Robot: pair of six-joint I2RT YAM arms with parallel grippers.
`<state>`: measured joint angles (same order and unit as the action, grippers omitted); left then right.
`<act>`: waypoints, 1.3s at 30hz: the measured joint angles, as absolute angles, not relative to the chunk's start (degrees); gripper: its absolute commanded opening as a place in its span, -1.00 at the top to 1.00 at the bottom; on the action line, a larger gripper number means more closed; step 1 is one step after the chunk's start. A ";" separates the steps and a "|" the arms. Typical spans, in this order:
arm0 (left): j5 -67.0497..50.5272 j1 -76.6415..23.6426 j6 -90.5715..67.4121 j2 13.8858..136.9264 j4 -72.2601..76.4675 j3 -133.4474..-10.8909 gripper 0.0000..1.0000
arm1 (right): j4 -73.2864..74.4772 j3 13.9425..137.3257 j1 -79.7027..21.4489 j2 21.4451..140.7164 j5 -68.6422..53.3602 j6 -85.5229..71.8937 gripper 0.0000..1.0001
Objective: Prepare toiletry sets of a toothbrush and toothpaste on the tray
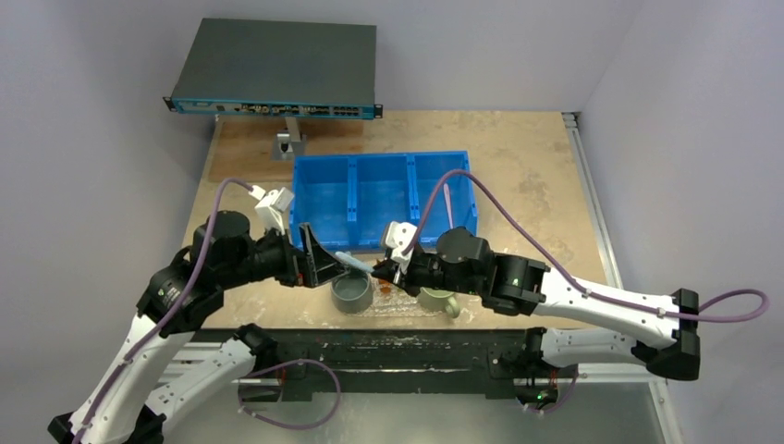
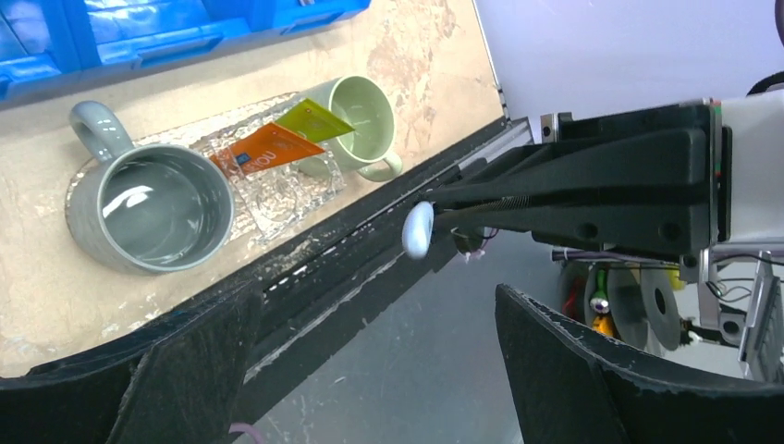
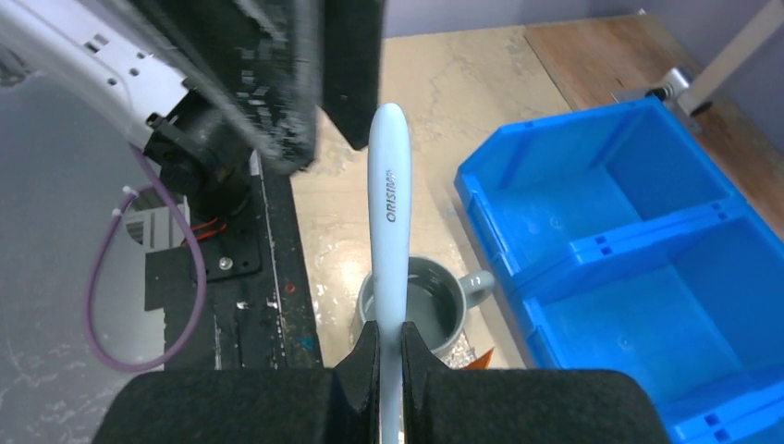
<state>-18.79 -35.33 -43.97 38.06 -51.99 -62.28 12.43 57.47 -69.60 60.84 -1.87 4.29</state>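
My right gripper [image 3: 390, 356] is shut on a pale toothbrush [image 3: 388, 213], whose free end [image 2: 418, 229] points at my left gripper [image 2: 370, 370]. The left gripper is open, and the brush end hangs just ahead of its spread fingers [image 2: 592, 370], touching neither. From above, the two grippers [image 1: 319, 259] [image 1: 379, 271] face each other over the table's near edge, with the toothbrush [image 1: 349, 262] between them. An orange packet [image 2: 263, 153] and a green packet [image 2: 314, 120] lie on the clear pebbled tray [image 2: 277, 199]. A second pale toothbrush [image 1: 448, 205] lies in the bin.
A grey mug [image 2: 153, 208] and a pale-green mug [image 2: 365, 116] stand at the tray's two ends. The blue three-compartment bin [image 1: 384, 199] sits behind them. A dark network box [image 1: 277, 69] on a stand is at the back left. The table's front rail [image 1: 370, 342] lies just below the grippers.
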 measured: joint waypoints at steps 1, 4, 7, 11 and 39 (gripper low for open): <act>-19.73 -34.87 -44.01 38.41 -52.01 -62.28 -0.86 | 12.21 57.47 -70.50 60.93 -1.13 5.10 1.00; -22.15 -33.74 -44.01 39.35 -52.03 -62.28 -0.78 | 11.53 57.45 -72.99 61.52 0.62 7.51 1.00; -24.34 -32.62 -43.99 40.23 -52.36 -62.28 -0.67 | 10.98 57.14 -75.07 61.93 2.33 9.80 1.00; -26.98 -31.51 -43.99 40.53 -52.47 -62.28 -0.53 | 10.26 56.86 -77.19 62.41 4.75 12.32 1.00; -32.62 -30.76 -42.87 40.53 -53.65 -59.07 0.65 | 8.08 56.86 -83.92 67.46 17.12 18.52 1.00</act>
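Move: The toothbrush handle, pinched in the right fingers, lies about 5 cm right of the left hand, 2 cm ahead and slightly above. The grey mug is 2 cm right, 3 ahead and some 17 below; the orange toothpaste is 9 cm right, 3 ahead and 15 below. From the right hand, the left gripper is some 8 cm left, about level; the grey mug is 6 left, 3 ahead, 16 below. Converging, both hands ease back and down about 2 cm, left fingers narrowing around the right-held toothbrush handle. ##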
